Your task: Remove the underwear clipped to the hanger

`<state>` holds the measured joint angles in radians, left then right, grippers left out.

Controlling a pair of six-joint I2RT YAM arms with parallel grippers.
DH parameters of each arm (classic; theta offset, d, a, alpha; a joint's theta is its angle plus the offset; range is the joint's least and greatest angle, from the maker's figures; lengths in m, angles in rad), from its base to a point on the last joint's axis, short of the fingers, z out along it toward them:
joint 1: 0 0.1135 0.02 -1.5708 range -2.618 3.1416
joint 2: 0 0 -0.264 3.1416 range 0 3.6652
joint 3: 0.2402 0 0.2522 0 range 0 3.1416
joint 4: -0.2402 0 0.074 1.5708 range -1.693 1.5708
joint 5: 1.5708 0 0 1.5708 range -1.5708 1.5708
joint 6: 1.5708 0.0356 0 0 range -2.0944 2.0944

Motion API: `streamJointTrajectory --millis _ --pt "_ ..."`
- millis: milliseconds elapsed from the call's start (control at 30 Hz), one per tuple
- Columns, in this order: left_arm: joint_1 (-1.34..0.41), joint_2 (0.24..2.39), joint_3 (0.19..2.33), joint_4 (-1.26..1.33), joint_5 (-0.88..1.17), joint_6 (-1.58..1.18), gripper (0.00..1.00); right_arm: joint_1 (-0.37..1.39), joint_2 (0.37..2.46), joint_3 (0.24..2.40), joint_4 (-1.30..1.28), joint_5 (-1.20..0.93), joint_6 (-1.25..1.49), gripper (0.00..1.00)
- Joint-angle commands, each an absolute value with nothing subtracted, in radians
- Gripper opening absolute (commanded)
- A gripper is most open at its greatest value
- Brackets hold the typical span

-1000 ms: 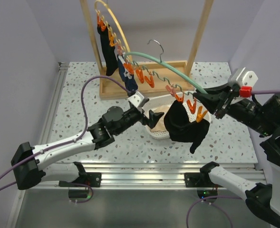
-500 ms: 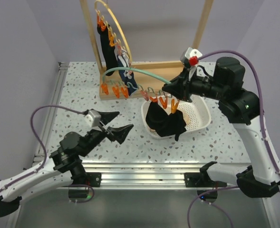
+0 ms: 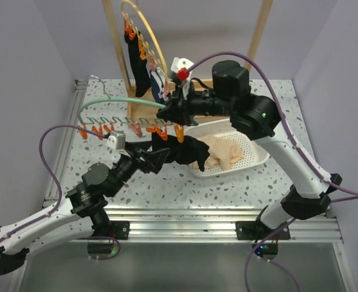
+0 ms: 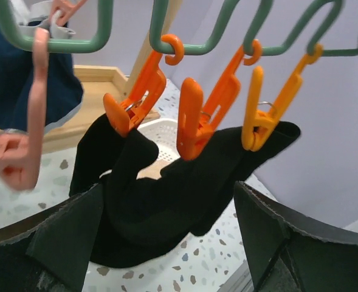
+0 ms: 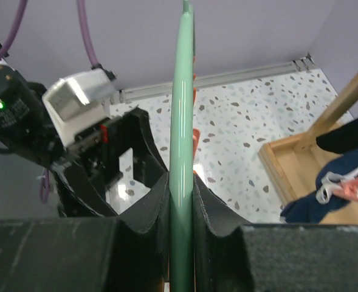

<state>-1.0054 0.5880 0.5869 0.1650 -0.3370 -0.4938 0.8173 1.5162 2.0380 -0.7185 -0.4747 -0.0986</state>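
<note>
My right gripper (image 3: pixel 169 111) (image 5: pixel 182 201) is shut on the top bar of the green hanger (image 3: pixel 115 103) (image 5: pixel 182 109), holding it over the table's left middle. Orange clips (image 3: pixel 160 131) (image 4: pixel 194 121) hang from the hanger's wavy lower bar (image 4: pixel 215 30). Black underwear (image 3: pixel 180 149) (image 4: pixel 166 194) hangs from three of these clips, its lower edge well above the tabletop. My left gripper (image 3: pixel 151 159) (image 4: pixel 172 243) is open, and its fingers (image 4: pixel 57 237) stand on either side of the cloth's lower part. Pale beige underwear (image 3: pixel 224 152) lies in the white basket (image 3: pixel 254 155).
A wooden rack (image 3: pixel 121 55) at the back carries a ring hanger with black (image 3: pixel 139 61) and navy (image 3: pixel 160 88) (image 4: pixel 20 79) garments clipped on. The rack's wooden base (image 5: pixel 294 164) lies behind the basket. Pink and orange clips (image 3: pixel 96 131) hang on the hanger's left stretch with nothing in them.
My right arm swung the hanger and black underwear leftward, off the basket. My left gripper drew back, then came up around the cloth. The beige garment in the basket became visible.
</note>
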Motion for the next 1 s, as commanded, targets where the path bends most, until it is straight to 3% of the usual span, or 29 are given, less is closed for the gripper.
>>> streamJointTrajectory --millis 0,367,667,967 --pt "-1.003 0.597 0.646 0.138 -0.51 -0.587 0.9 0.903 1.578 2.178 -0.667 -0.338 -0.155 0.0" --pt "-1.003 0.502 0.727 -0.167 -0.793 -0.701 0.9 0.999 1.808 2.525 -0.732 -0.241 -0.184 0.0" --pt "-1.003 0.505 0.801 -0.256 -0.841 -0.543 0.93 0.999 1.838 2.534 -0.765 -0.229 -0.204 0.0" --pt "-1.003 0.578 0.859 -0.198 -0.81 -0.445 0.87 0.999 1.802 2.471 -0.765 -0.232 -0.206 0.0"
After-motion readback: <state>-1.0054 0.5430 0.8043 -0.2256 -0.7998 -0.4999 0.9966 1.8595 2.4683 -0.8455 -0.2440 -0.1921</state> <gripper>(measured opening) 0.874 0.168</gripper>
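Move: Some 5 cm ahead of the left hand, 6 cm to its right and slightly below its fingers hangs the black underwear. From that hand, the yellow-orange clip at its right end is about 4 cm ahead, 8 cm right and 4 cm up; the empty pink clip is 5 cm ahead, 5 cm left and 3 cm up. For the right hand, gripping the green hanger, the underwear hangs roughly 14 cm below, 3 cm back and 4 cm to the right. Carrying the green hanger about 8 cm to the left, the right hand soon stops sideways, then sinks a couple of centimetres with its grip kept. The left hand, empty and wide open, shifts some 10 cm left ahead of the black underwear, edging slightly forward and swinging about 25 degrees counter-clockwise so its fingers point more straight forward. ##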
